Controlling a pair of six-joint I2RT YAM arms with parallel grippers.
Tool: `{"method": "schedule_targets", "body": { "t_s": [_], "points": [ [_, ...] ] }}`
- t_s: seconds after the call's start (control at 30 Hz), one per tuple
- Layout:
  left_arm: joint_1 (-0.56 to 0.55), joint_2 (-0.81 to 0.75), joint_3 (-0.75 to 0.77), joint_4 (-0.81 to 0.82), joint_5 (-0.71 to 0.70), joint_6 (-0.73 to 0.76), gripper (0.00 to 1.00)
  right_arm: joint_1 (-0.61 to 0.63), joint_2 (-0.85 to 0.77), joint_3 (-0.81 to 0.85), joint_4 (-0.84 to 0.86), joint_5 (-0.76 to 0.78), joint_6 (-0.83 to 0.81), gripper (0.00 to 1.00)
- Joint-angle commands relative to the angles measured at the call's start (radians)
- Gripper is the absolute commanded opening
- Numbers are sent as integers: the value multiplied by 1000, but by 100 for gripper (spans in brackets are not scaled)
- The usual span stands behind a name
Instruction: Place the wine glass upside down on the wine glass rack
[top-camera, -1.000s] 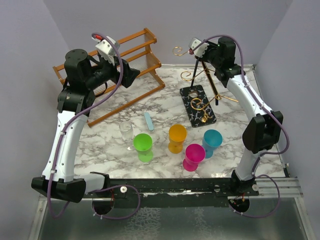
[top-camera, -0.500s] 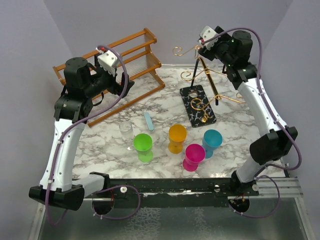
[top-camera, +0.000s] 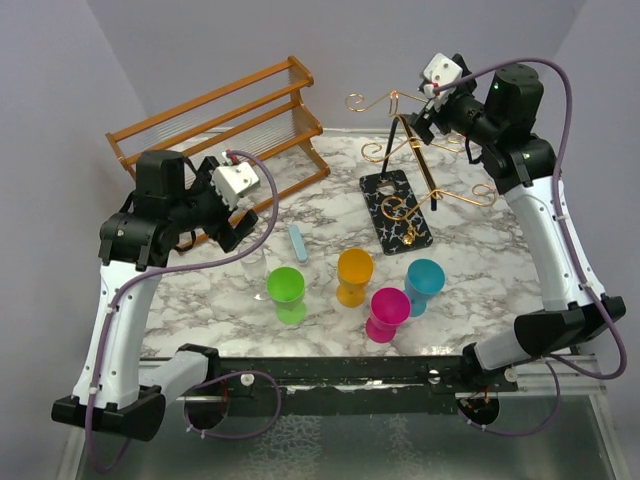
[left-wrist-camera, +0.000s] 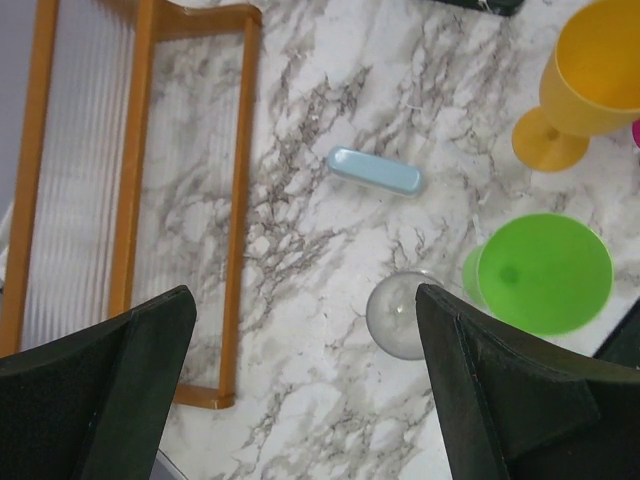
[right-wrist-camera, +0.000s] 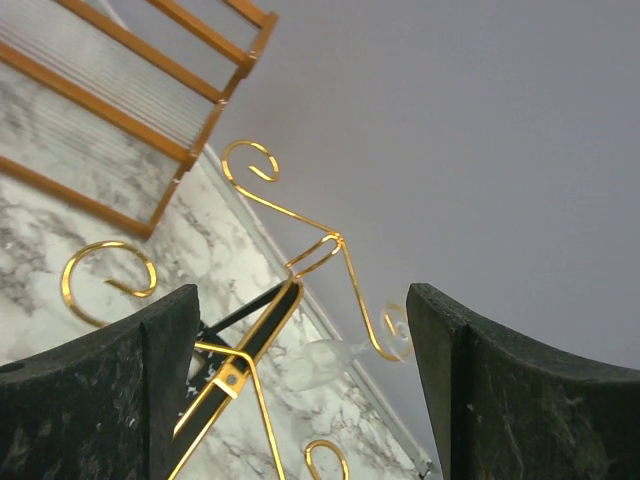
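Note:
The wine glass rack (top-camera: 397, 208) stands at the back right, with gold curly arms on a slanted black post and a black veined base. In the right wrist view a clear wine glass (right-wrist-camera: 325, 362) hangs bowl-down from a gold arm (right-wrist-camera: 362, 300), between my open fingers and untouched. My right gripper (top-camera: 428, 108) (right-wrist-camera: 303, 300) is open and empty, high by the rack's top. My left gripper (top-camera: 238, 212) (left-wrist-camera: 305, 330) is open and empty above the table. A second clear glass (left-wrist-camera: 402, 316) stands below it, close to the right finger.
A brown wooden slatted rack (top-camera: 220, 130) stands at the back left. Green (top-camera: 286, 286), orange (top-camera: 354, 268), pink (top-camera: 388, 306) and teal (top-camera: 425, 277) cups stand at the front middle. A pale blue oblong piece (top-camera: 297, 242) lies behind the green cup.
My left arm has swung down and forward from the wooden rack to above the standing clear glass. My right arm has risen to the top of the gold rack.

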Motion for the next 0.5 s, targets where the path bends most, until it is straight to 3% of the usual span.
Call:
{"method": "schedule_targets", "body": {
  "t_s": [0.0, 0.27, 0.47],
  "points": [
    [3, 31, -12, -141, 12, 68, 95, 6, -63, -24, -150, -137, -17, 84],
    [-6, 124, -40, -197, -58, 64, 81, 6, -102, -80, -190, -165, -30, 84],
    [-25, 178, -56, -192, -105, 46, 62, 6, -103, -86, -185, -158, -21, 84]
  ]
}}
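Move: Just behind the left hand and a bit to its right, about 1 cm back and 3 cm right, stands the clear wine glass, its middle roughly 17 cm lower. The green cup is about 5 cm back and 10 cm right of the hand, the light-blue block some 11 cm ahead and 12 cm right, both on the table. From the right hand the clear glass lies about 20 cm back, 33 cm left and 27 cm lower. Sinking almost straight down about 9 cm towards the standing clear glass, the empty left hand tips its fingers some 20 degrees further downward and partly narrows its wide-open grip, still short of touching. The empty right hand, open, keeps backing off from the glass hung on the gold rack, about 5 cm back and then lower, easing to a near stop. ##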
